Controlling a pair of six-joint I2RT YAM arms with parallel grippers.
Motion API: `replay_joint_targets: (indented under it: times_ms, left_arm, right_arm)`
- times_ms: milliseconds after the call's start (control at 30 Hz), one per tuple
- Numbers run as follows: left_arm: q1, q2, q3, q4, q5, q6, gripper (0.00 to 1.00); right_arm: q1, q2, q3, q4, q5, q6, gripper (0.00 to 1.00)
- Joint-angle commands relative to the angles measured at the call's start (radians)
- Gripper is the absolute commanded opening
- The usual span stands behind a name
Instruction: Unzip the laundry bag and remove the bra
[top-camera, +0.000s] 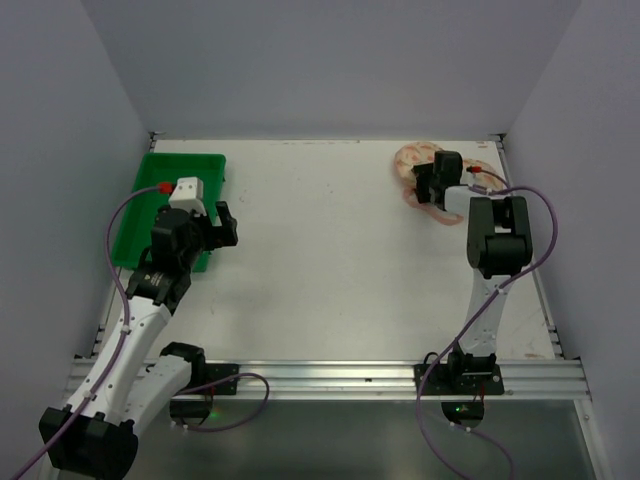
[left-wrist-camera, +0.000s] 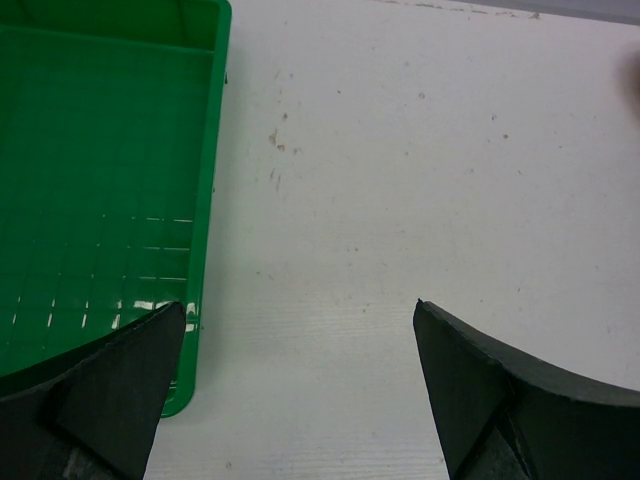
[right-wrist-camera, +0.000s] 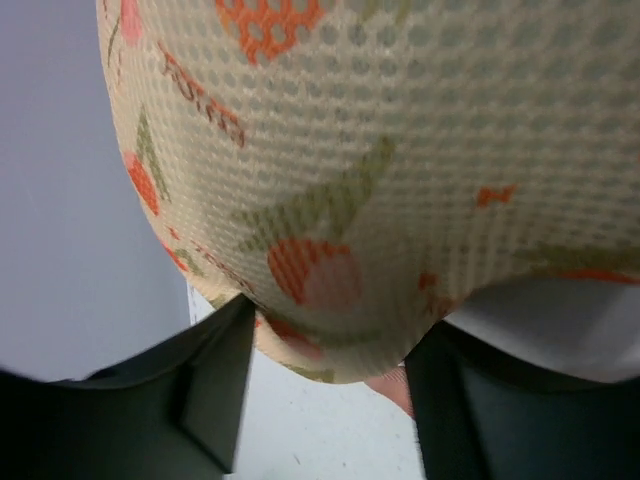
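The laundry bag (top-camera: 410, 163), cream mesh with pink-red and green print, lies at the table's far right corner. In the right wrist view the laundry bag (right-wrist-camera: 380, 150) fills the upper frame, and its rounded lobe hangs down between the two fingers. My right gripper (right-wrist-camera: 338, 315) straddles that lobe, both fingertips pressed against the fabric, and a pink edge shows beside the right finger. From above, the right gripper (top-camera: 432, 182) sits on the bag's near side. The bra is partly hidden. My left gripper (left-wrist-camera: 300, 330) hangs open over bare table, holding nothing.
A green plastic tray (top-camera: 180, 172) lies at the far left, its corner under the left gripper (top-camera: 222, 226). The tray (left-wrist-camera: 100, 180) looks bare inside in the left wrist view. Grey walls close the table on the far, left and right sides.
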Motion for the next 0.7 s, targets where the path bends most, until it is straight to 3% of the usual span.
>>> replay_joint_targets:
  times_ms: [0, 33, 100, 133, 167, 433, 667]
  left_arm:
    - [0.003, 0.002, -0.002, 0.046, 0.0, 0.011, 1.0]
    - [0.003, 0.002, -0.004, 0.046, 0.0, 0.011, 1.0]
    - [0.003, 0.001, -0.004, 0.046, 0.0, 0.011, 1.0]
    - [0.003, -0.002, -0.004, 0.046, 0.0, 0.011, 1.0]
    - [0.003, -0.004, -0.004, 0.048, 0.0, 0.011, 1.0]
    - [0.003, -0.031, -0.008, 0.051, 0.011, 0.011, 1.0]
    - [0.003, -0.039, -0.008, 0.049, 0.035, 0.006, 1.0]
  right_arm:
    - [-0.013, 0.022, -0.008, 0.105, 0.011, 0.029, 0.51]
    - [-0.013, 0.017, -0.011, 0.108, 0.006, 0.023, 0.37]
    - [-0.013, 0.013, -0.016, 0.116, -0.023, 0.006, 0.22]
    - [-0.013, 0.003, -0.017, 0.122, -0.04, -0.022, 0.09]
    - [-0.013, -0.003, -0.019, 0.128, -0.06, -0.037, 0.02]
    - [-0.001, -0.142, -0.143, 0.286, -0.426, -0.256, 0.0]
    - [0.097, -0.291, -0.197, 0.075, -0.797, -0.678, 0.0]
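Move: Low at the table's far right, the laundry bag lies between the right hand's half-open fingers; its middle is about 3 cm ahead, 7 cm to the right and 1 cm below the hand. The bag's pink strap curls on the table some 5 cm back and 3 cm to the right, 3 cm down. From the left hand, the bag is roughly 30 cm ahead, 53 cm to the right and 17 cm below. Pinching the laundry bag's near-left edge, the right fingers, already on their way in, shut fully almost in place. Then, keeping that grip, the hand speeds up to the left, drawing back and rising too: about 10 cm left, 7 cm back and 5 cm up, while turning some 40 degrees counter-clockwise, carrying the bag towards the middle of the table. ##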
